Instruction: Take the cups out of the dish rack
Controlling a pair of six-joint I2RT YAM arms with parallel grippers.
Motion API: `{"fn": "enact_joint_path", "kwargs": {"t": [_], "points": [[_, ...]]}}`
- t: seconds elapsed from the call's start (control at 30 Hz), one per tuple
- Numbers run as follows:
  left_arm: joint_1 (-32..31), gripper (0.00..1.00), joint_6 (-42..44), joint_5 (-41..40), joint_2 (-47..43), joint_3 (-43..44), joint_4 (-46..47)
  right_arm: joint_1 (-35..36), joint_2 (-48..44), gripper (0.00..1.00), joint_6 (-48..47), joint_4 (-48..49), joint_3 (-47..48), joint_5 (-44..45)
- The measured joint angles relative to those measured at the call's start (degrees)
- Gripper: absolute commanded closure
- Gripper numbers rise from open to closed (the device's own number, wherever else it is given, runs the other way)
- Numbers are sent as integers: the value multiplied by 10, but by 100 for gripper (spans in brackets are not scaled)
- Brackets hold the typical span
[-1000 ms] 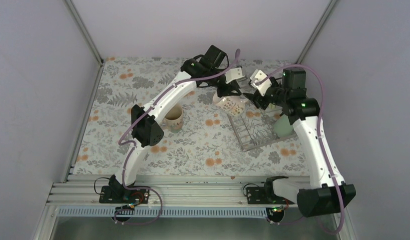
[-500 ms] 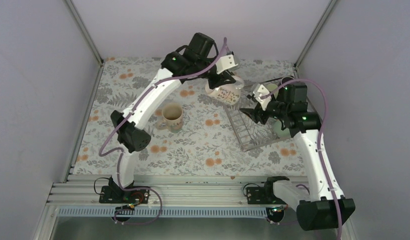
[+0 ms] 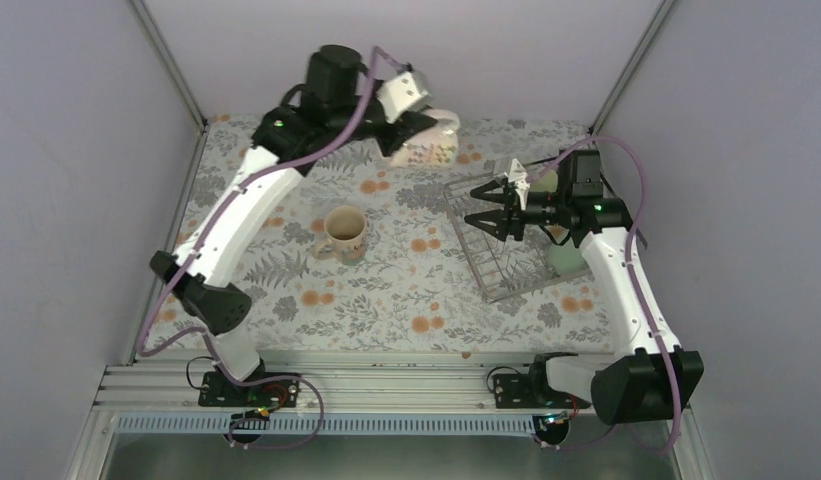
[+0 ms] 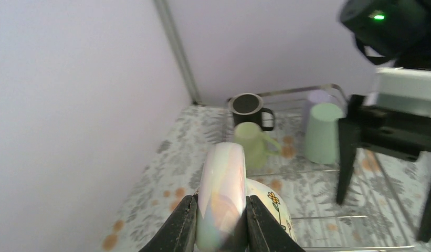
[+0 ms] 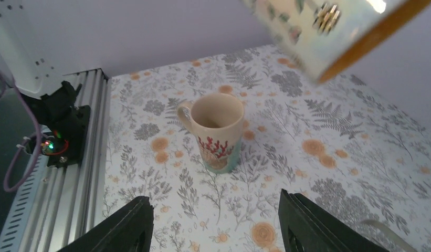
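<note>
My left gripper [image 3: 410,132] is raised high over the back of the table, shut on the pearly handle of the patterned mug with orange inside [image 3: 429,150]. In the left wrist view the left gripper [image 4: 221,203] pinches that handle, with the mug body [image 4: 270,207] below it. My right gripper [image 3: 473,206] hangs open and empty over the left end of the dish rack [image 3: 496,272]. In the rack stand a black mug [image 4: 249,106], a pale green mug [image 4: 251,144], a green tumbler [image 4: 322,132] and a lavender tumbler [image 4: 316,96].
A cream mug with a red coral pattern [image 3: 344,233] stands upright on the floral tablecloth, left of the rack; it also shows ahead of the right gripper [image 5: 216,231]. Enclosure walls and corner posts [image 4: 176,47] stand close behind. A metal rail [image 3: 386,385] runs along the near edge.
The left arm has lifted the patterned mug up and back-left, away from the rack. The right gripper has swung left over the rack's left end, its jaws still apart.
</note>
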Motion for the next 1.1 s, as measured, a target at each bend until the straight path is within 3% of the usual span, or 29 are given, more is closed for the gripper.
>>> {"fn": "enact_joint_path", "kwargs": {"t": [0.27, 0.63, 0.83, 1.1], "points": [[116, 98, -59, 16, -122, -146, 109, 0, 57, 39, -28, -28, 66, -86], [100, 98, -130, 100, -162, -236, 197, 18, 238, 42, -99, -135, 240, -159], [102, 98, -148, 124, -162, -271, 243, 51, 260, 41, -104, -153, 298, -173], [102, 98, -176, 162, -162, -318, 307, 70, 279, 42, -86, -143, 304, -172]]}}
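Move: The floral cup hangs from the left fingers by its handle, its body about 3 cm right, 2 cm back and 5 cm below them; the right gripper waits some 12 cm right, 8 cm back and 13 cm below. From the right hand that cup lies roughly 11 cm left, 7 cm ahead and 8 cm up. The standing beige cup is about 26 cm left, 5 cm ahead and 25 cm down; the mint cup, 20 cm right, 2 cm ahead, 24 cm down. Keep the left gripper shut on the floral cup's handle, swing it left about 9 cm, ease back right some 3 cm, and tip the fingers up nearly level. Bring the open right gripper left, up and forward, about 9 cm in all, to the cup's mouth, turning it some 20 degrees counter-clockwise. ##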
